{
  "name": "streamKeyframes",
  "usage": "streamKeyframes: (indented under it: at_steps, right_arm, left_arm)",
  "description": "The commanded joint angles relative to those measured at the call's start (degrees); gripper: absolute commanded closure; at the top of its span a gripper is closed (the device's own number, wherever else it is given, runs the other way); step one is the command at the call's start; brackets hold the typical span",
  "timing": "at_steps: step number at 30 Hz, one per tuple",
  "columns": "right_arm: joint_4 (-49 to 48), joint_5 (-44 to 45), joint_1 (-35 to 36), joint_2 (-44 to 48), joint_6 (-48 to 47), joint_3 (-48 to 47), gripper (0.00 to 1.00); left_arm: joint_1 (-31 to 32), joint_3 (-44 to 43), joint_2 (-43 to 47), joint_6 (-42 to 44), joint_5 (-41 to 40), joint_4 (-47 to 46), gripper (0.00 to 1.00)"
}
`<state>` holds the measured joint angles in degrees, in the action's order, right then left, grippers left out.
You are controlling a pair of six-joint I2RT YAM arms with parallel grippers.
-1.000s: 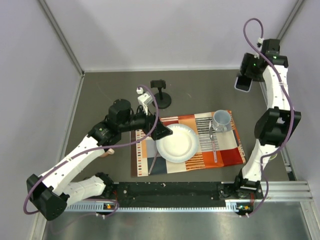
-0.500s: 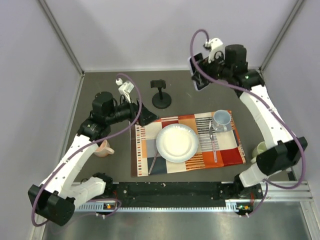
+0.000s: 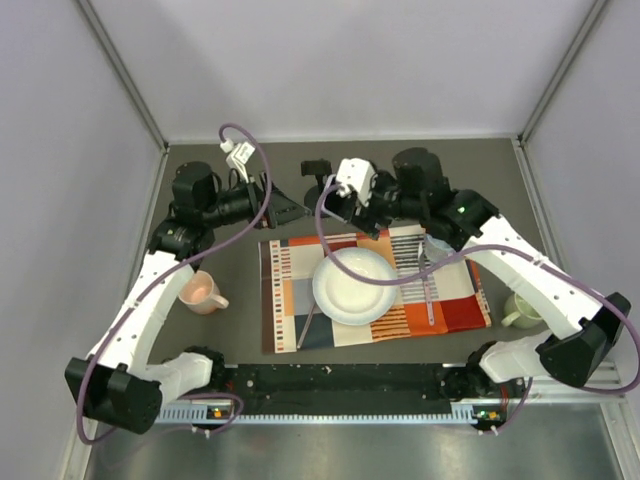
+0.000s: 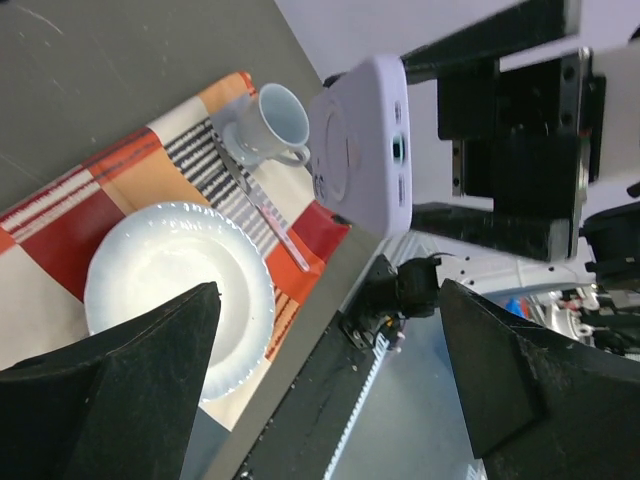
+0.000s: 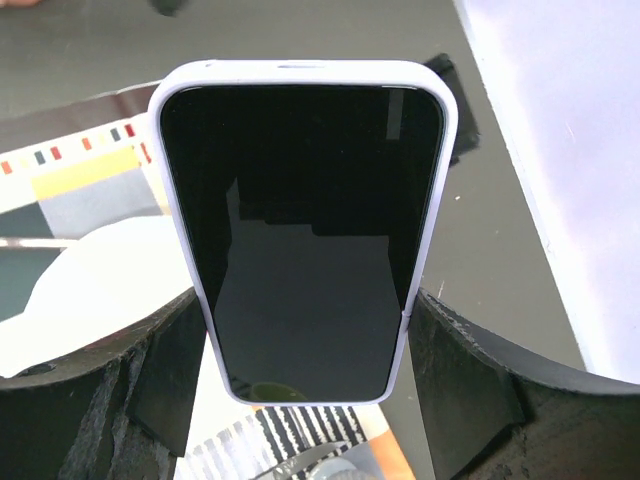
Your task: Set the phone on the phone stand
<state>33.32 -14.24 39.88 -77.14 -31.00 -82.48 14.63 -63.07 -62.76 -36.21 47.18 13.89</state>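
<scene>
My right gripper [image 5: 305, 335] is shut on the phone [image 5: 300, 220], pressing on its two long edges. The glossy black screen faces the right wrist camera. In the left wrist view the phone's pale lavender back [image 4: 360, 145] hangs in the air above the placemat. From above, the right gripper [image 3: 340, 205] hovers just in front of the phone stand [image 3: 316, 167]. The stand's black cradle top shows there; the arms hide part of its base. My left gripper [image 3: 290, 212] stands open and empty just left of the stand, its fingers [image 4: 130, 400] spread wide.
A striped placemat [image 3: 290, 300] carries a white plate [image 3: 355, 285], a white mug [image 4: 275, 120], a fork [image 3: 428, 295] and a knife [image 3: 305, 325]. A pink cup [image 3: 200, 290] stands left of the mat. A green mug [image 3: 520, 308] stands right of it.
The right arm has swung from the back right corner to the table's middle, carrying the phone up to the stand. The left arm has drawn back from the plate toward the rear left.
</scene>
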Motion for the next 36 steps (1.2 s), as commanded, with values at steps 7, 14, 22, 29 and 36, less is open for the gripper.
streamKeyframes:
  at_steps: [7,14,22,29,36]
  right_arm:
    - [0.96,17.92,16.80,3.67,-7.14,3.55,1.00]
    - [0.96,21.62,20.41,4.46,-6.26,4.25,1.00]
    - [1.04,24.79,20.94,6.39,-6.09,6.01,1.00]
    - [1.04,29.25,23.84,5.08,-6.70,5.40,1.00]
    - [0.87,30.94,24.98,4.28,-6.44,5.40,1.00]
  left_arm:
    - [5.48,0.14,-0.16,5.08,4.15,1.48,0.04]
    - [9.01,0.84,-0.34,9.57,-1.65,6.59,0.07]
    - [9.01,1.63,-0.34,10.28,-0.78,7.47,0.12]
    - [10.94,1.20,-3.68,6.59,3.62,2.72,0.35]
    - [12.70,1.63,-5.09,7.02,4.41,1.93,0.51]
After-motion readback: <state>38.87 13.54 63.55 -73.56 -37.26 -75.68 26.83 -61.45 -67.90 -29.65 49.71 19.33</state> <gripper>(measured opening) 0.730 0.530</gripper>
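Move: The phone, still held by the right gripper, lies about 8 cm to the left gripper's right, 3 cm ahead and 1 cm lower. From the right gripper its middle is roughly 3 cm up, 2 cm left and 1 cm ahead. Counted from the left gripper, the phone stand is some 11 cm ahead, 4 cm right and 12 cm below; the plate about 8 cm back, 11 cm right and 17 cm below. Bring the wide-open left gripper right, back and down, about 5 cm each way, turning it some 15 degrees clockwise, until its fingers straddle the phone's free end, one over the screen and one behind; then start closing, to roughly half open. Meanwhile draw the right hand back about 7 cm and down 4, tipping its fingers down, then hold it nearly still, keeping its grip on the phone. ##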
